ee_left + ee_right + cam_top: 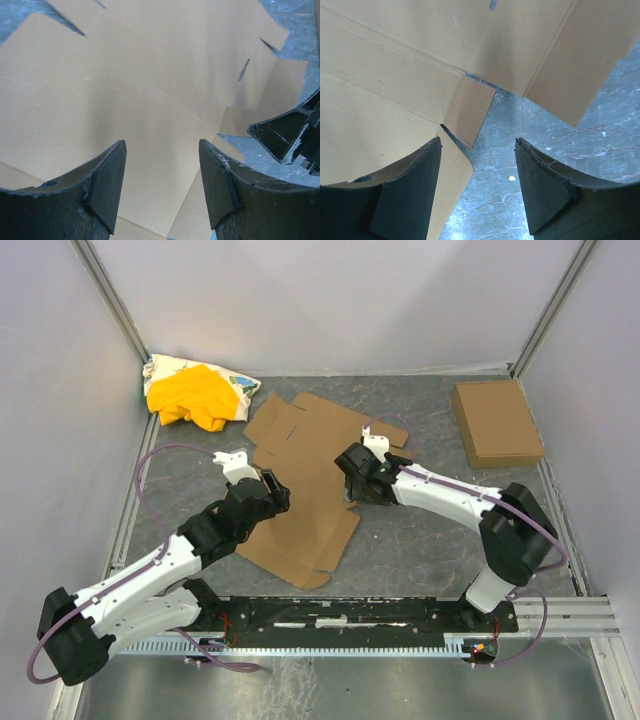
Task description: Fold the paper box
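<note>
The paper box lies as a flat brown cardboard sheet with flaps and slots in the middle of the grey table. My left gripper hovers over the sheet's left-middle part; in the left wrist view its fingers stand apart above the paper box with nothing between them, the gripper open. My right gripper sits at the sheet's right edge. The right wrist view has this gripper open over a small flap of the paper box and bare table. The right gripper's tip shows in the left wrist view.
A smaller, ready-folded brown cardboard box rests at the back right. A yellow cloth on a printed bag lies at the back left corner. White walls close the table on three sides; a rail runs along the near edge.
</note>
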Robot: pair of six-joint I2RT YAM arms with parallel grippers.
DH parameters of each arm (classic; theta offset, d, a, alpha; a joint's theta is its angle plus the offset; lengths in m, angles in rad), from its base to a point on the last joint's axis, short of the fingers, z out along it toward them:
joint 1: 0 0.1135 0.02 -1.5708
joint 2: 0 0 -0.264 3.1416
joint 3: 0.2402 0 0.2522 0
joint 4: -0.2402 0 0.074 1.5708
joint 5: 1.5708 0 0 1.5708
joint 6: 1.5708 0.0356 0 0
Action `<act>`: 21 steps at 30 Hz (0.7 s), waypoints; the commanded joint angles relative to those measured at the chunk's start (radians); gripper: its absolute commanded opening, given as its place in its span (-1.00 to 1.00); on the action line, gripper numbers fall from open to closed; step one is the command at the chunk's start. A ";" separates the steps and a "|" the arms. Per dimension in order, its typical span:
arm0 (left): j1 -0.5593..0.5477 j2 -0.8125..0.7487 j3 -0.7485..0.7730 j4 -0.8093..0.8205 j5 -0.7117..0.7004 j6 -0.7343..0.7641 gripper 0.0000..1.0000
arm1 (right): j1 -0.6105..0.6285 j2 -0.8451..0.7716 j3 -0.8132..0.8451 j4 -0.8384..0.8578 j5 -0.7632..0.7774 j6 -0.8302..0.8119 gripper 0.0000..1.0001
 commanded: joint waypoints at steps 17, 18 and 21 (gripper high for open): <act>-0.001 -0.134 -0.016 -0.156 -0.113 0.012 0.34 | 0.003 0.194 0.079 0.009 0.032 0.012 -0.50; -0.001 -0.133 -0.016 -0.156 -0.114 0.015 0.34 | 0.003 0.185 0.077 -0.002 0.054 0.000 -0.54; -0.001 -0.119 -0.010 -0.159 -0.112 0.029 0.35 | 0.004 0.153 0.072 -0.054 0.136 -0.039 -0.63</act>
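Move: The small tab of the paper box between its two right-hand panels lies about 5 cm ahead of the right hand, 1 cm to its left and 7 cm below. The nearer panel's rounded corner is almost directly below that hand, some 1 cm back and 1 cm left. The farther panel's side flap has its near corner about 10 cm right and 4 cm ahead. From the left hand the tab is roughly 20 cm right, 2 cm ahead and 13 cm below. The small tab is taken between the right hand's two fingers: that hand sinks about 5.5 cm over it, tipping some 5 degrees farther down, and its open fingers close most of the way late in the descent, pinching the tab from both sides. The left hand, open and clear of the cardboard, draws about 3.5 cm left and a little back. ##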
